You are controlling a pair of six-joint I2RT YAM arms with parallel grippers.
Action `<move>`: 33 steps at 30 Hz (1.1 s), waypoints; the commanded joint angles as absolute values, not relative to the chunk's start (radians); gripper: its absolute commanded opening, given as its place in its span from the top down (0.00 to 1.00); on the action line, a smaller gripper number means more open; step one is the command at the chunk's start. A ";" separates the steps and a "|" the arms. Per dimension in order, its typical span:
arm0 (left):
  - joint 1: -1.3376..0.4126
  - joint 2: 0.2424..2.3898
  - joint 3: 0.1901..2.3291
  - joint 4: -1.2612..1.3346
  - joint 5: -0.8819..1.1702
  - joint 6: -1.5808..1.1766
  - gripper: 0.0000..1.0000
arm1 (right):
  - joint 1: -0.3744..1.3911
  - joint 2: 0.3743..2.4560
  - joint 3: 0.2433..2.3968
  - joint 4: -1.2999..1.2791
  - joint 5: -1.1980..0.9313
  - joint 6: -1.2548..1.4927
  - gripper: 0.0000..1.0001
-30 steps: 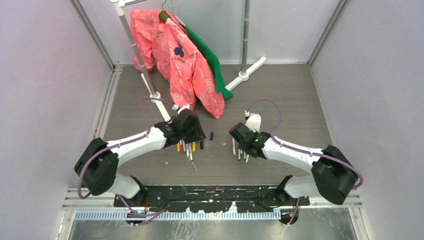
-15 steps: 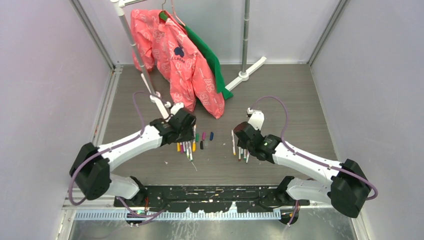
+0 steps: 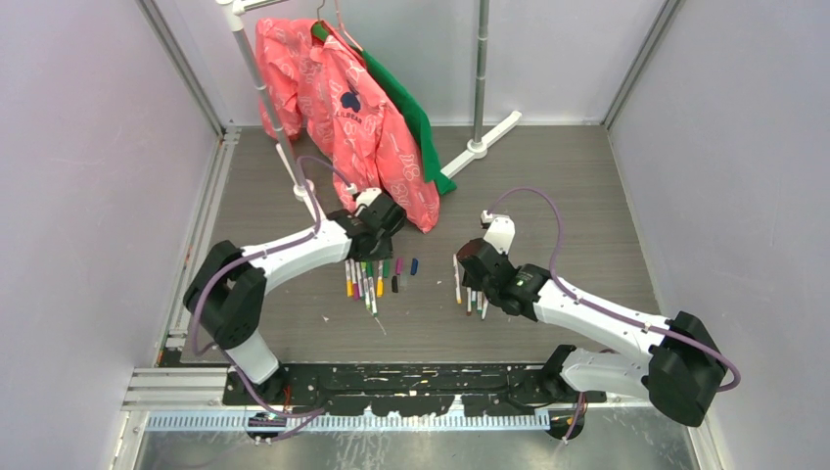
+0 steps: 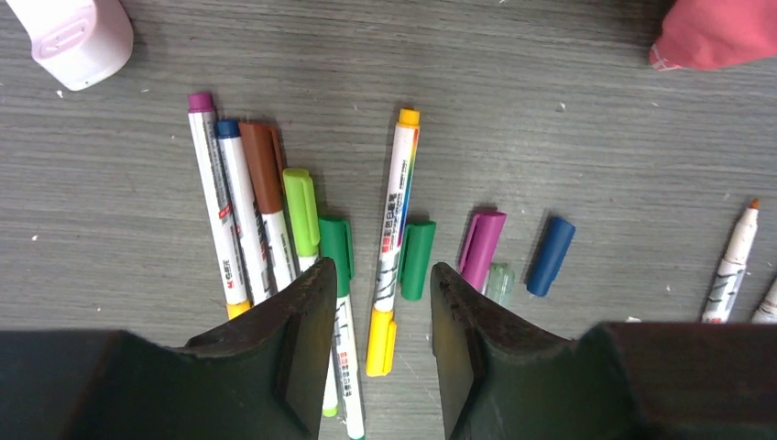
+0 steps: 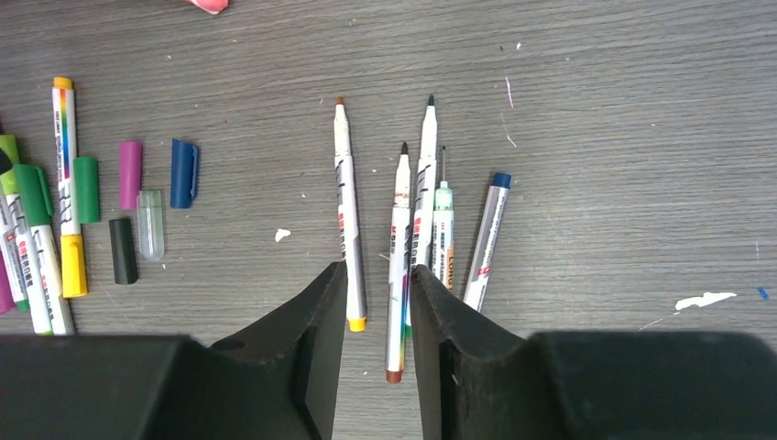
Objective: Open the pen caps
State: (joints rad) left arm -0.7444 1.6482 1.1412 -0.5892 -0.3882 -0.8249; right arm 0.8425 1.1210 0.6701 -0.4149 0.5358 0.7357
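Observation:
Several capped pens [image 4: 275, 215] lie side by side on the grey floor, with caps in brown [image 4: 262, 167], light green [image 4: 300, 209], green [image 4: 336, 252] and yellow [image 4: 382, 341]. Loose pen caps lie right of them: green [image 4: 417, 259], purple [image 4: 481, 247], clear [image 4: 499, 280] and blue [image 4: 551, 255]. My left gripper [image 4: 383, 275] hangs open above the yellow pen, holding nothing. Several uncapped pens [image 5: 426, 197] lie under my right gripper [image 5: 377, 275], which is open and empty. A black cap [image 5: 123, 249] lies left of them. From above, the left gripper [image 3: 377, 227] and right gripper [image 3: 478, 269] hover over the two groups.
A pink jacket [image 3: 343, 108] and a green garment [image 3: 411, 117] hang from a metal rack [image 3: 480, 78] at the back; the jacket hem is just behind my left gripper. A white rack foot [image 4: 69, 37] lies left of the capped pens. Grey walls close in both sides.
My left arm has swung its gripper back toward the jacket, uncovering the capped pens. My right arm rose a little at first, then held still over the uncapped pens.

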 commanded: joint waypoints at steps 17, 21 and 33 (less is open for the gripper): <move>-0.675 1.790 1.239 -0.571 -0.324 -0.754 0.58 | 0.846 1.107 0.669 -0.351 0.535 0.704 0.62; -0.668 1.809 1.242 -0.566 -0.317 -0.749 0.58 | 0.848 1.120 0.670 -0.343 0.534 0.700 0.62; -0.665 1.851 1.240 -0.574 -0.305 -0.744 0.59 | 0.847 1.130 0.663 -0.336 0.534 0.703 0.62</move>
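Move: The yellow-capped pen lies almost directly under the left hand's half-open fingers, its middle some 8 cm below and about 1 cm back. The loose green cap is on the table about 2 cm right and 2 cm back of the hand, the magenta cap 5 cm right and 1 cm back, the green-capped pen 2 cm left and 5 cm back. From the idle right hand the yellow-capped pen is roughly 20 cm left, 3 cm ahead and 10 cm below. The left hand sinks about 5 cm towards the white barrel of the yellow-capped pen, easing forward some 2 cm on the way, mostly in the first half, so that it comes over the part of the pen beyond its middle. The wrist tips the fingers a little more steeply down, by 5 to 10 degrees, while they stay half open on either side of the pen and stop short of closing on it. ##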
